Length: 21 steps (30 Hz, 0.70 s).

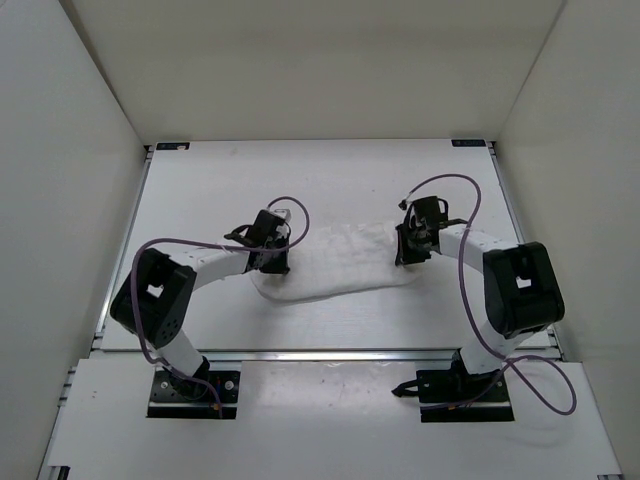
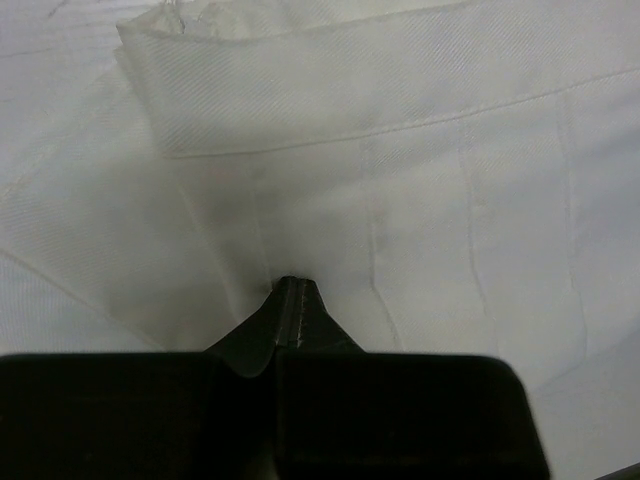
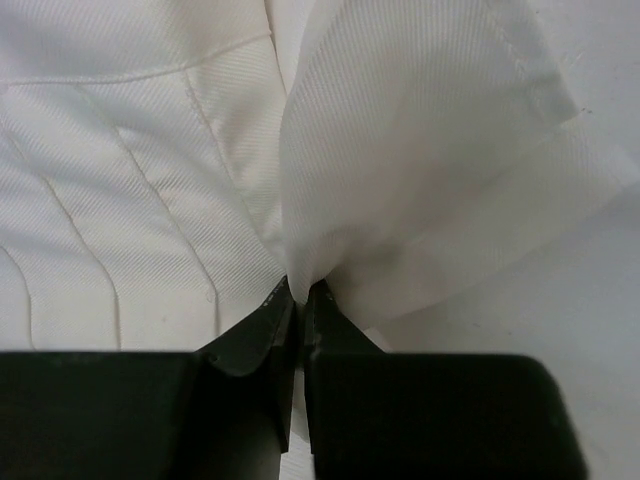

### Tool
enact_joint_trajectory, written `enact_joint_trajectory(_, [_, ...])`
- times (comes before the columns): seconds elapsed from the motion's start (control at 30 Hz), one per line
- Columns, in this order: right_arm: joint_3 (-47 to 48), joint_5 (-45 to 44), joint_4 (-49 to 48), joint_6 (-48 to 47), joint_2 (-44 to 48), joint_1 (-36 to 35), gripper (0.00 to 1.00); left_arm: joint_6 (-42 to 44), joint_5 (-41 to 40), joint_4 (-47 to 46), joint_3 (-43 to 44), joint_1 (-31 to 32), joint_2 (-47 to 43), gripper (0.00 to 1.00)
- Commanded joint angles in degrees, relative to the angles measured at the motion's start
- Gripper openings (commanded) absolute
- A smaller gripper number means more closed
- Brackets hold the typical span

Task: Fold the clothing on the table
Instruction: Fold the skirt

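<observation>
The white pleated clothing [image 1: 335,262] lies flat across the middle of the table [image 1: 200,190], between the two arms. My left gripper [image 1: 272,262] is at its left end. In the left wrist view that gripper [image 2: 290,285] has its jaws shut, and creases in the cloth [image 2: 400,180] run into the tips. My right gripper [image 1: 408,255] is at the right end. In the right wrist view a raised fold of the clothing [image 3: 400,150] is pinched between the shut jaws of the right gripper [image 3: 300,290].
White walls [image 1: 60,200] enclose the table on three sides. A silver rail [image 1: 330,353] runs along the near edge in front of the arm bases. Purple cables [image 1: 455,180] loop above both wrists.
</observation>
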State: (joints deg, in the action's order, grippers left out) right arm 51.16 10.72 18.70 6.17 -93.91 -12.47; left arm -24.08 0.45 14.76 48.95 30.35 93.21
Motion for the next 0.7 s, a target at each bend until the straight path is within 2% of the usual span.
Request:
enact_joint_trajectory(0.0, [1.0,-3.9,1.6,-1.6,-2.9,-0.4,0.00,0.2,-0.6,2.8,1.4,0.2,2.2,0.00])
enact_joint_trajectory(0.13, [6.4,-3.2,5.0,-3.0,-3.6,-0.1,0.00,-0.3,0.4,4.3,4.0,0.7,4.9,0.00])
enact_joint_trajectory(0.3, [18.2,-2.8,10.7,-5.4,0.0,-2.5,0.00,-1.1,2.4,4.2,7.5,1.6,8.8,0.00])
enact_joint_trajectory(0.5, [28.2,-1.3,10.1,-4.3,2.2,-11.7,0.00,-2.9,10.6,1.4,12.0,1.8,14.7,0.00])
enact_joint_trajectory(0.67, [29.6,2.1,7.8,-1.0,-1.1,-17.2,0.00,-5.9,14.6,-1.7,15.8,2.2,18.3,0.00])
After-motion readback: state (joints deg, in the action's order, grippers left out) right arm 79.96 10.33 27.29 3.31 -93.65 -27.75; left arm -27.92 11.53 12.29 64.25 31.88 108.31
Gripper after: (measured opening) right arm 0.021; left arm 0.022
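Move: Between the two hands lies the skirt, its middle about 11 cm right of the left hand and some 14 cm left of the right hand, hardly a centimetre below either. From the left hand, the skirt's left end is about 7 cm to the left and 2 cm back. Its far edge runs some 8 cm ahead of its middle, and its near edge about 8 cm back from the middle. Keeping its pinch on the skirt's right end, the right hand slides forward about 2 cm along the table, then lifts it some 16 cm while sweeping about 12 cm left and a little farther forward, wrist tipping up. The left hand, fingers shut and still against the cloth, drags it about 7 cm right and 4 cm forward at table height. ##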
